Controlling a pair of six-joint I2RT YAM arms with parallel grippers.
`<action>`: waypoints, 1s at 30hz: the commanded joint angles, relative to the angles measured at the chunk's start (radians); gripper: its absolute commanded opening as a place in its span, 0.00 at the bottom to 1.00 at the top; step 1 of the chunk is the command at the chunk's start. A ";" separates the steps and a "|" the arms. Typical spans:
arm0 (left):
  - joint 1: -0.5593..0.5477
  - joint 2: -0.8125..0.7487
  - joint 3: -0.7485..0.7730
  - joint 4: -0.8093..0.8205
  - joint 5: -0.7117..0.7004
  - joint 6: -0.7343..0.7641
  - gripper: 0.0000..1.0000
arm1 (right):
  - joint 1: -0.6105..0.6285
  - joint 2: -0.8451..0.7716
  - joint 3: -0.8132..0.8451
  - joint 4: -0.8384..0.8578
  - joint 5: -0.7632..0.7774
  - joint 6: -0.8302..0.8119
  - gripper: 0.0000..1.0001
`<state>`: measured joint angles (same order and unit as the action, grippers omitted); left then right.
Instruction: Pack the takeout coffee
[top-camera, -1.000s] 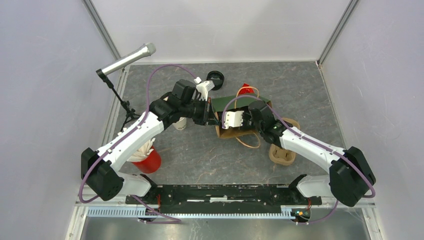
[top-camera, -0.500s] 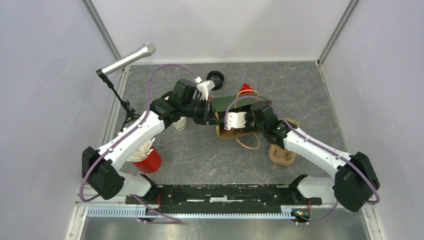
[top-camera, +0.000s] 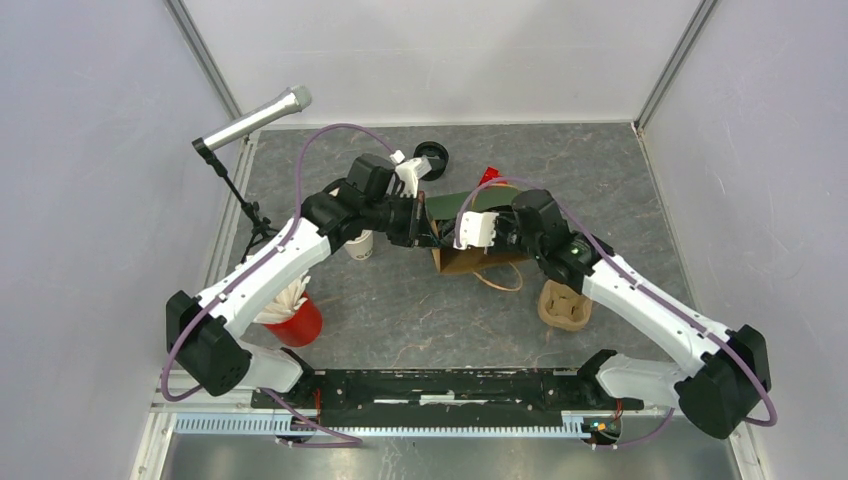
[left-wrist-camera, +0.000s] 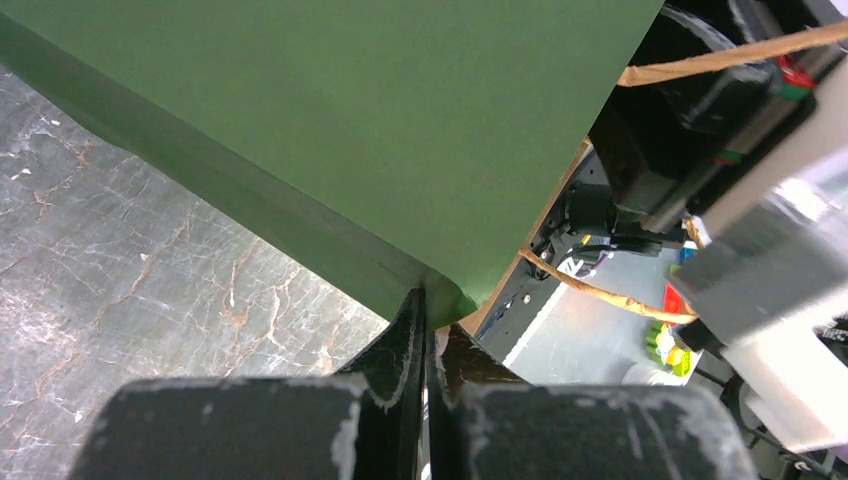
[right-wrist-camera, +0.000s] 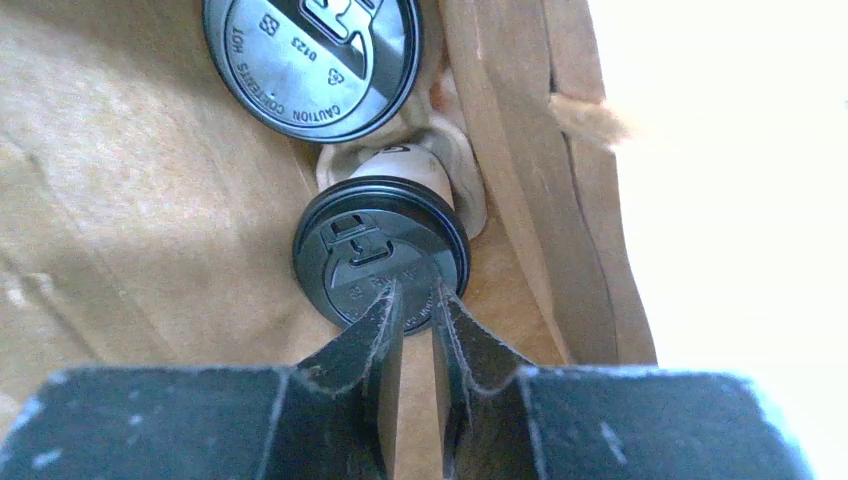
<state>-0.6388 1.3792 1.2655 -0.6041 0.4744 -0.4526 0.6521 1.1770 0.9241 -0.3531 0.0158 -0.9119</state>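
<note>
Two takeout coffee cups with black lids (right-wrist-camera: 380, 262) (right-wrist-camera: 312, 60) stand inside a brown paper bag (right-wrist-camera: 150, 230) with a green outside (left-wrist-camera: 380, 110). The nearer cup sits in a pulp cup holder (right-wrist-camera: 455, 180). My right gripper (right-wrist-camera: 415, 300) reaches into the bag just above the nearer lid. Its jaws stand a narrow gap apart with nothing between them. My left gripper (left-wrist-camera: 430, 300) is shut on the green bag's edge, holding the mouth up. In the top view the bag (top-camera: 478, 262) lies between both arms.
A second pulp cup holder (top-camera: 563, 305) lies right of the bag. A red cup of white sticks (top-camera: 293, 322) stands front left. There is a cream cup (top-camera: 361, 246) under my left arm, a black lid (top-camera: 431, 157) at the back, and a microphone stand (top-camera: 250, 120) far left.
My right wrist has risen a little at the bag's mouth, and its jaws have parted slightly. The left gripper keeps its hold on the bag edge.
</note>
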 joint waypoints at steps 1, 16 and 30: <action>0.002 0.009 0.071 -0.030 0.024 -0.067 0.02 | -0.002 -0.054 0.070 -0.092 -0.077 0.033 0.22; 0.013 0.075 0.219 -0.150 0.064 -0.125 0.02 | -0.002 -0.159 0.191 -0.178 -0.181 0.151 0.23; 0.026 0.110 0.337 -0.275 -0.001 -0.208 0.05 | -0.002 -0.275 0.104 0.066 0.016 0.301 0.24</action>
<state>-0.6224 1.4792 1.5425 -0.8448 0.4957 -0.6079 0.6525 0.9329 1.0466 -0.4141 -0.0586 -0.6849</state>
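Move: The right hand is in the tilted bag's mouth; the nearer coffee cup lies about 6 cm ahead, 4 cm left and 9 cm below it. The second cup stands roughly 7 cm left of the nearer one, and a spare carrier is 6 cm back and 10 cm right of the hand, on the table. From the left hand, shut on the bag's edge, the nearer cup is about 3 cm ahead, 8 cm right, 13 cm down. Right hand withdraws up 12 cm and back from the cups, tilting; left, still pinching the bag's edge, lifts 4. ##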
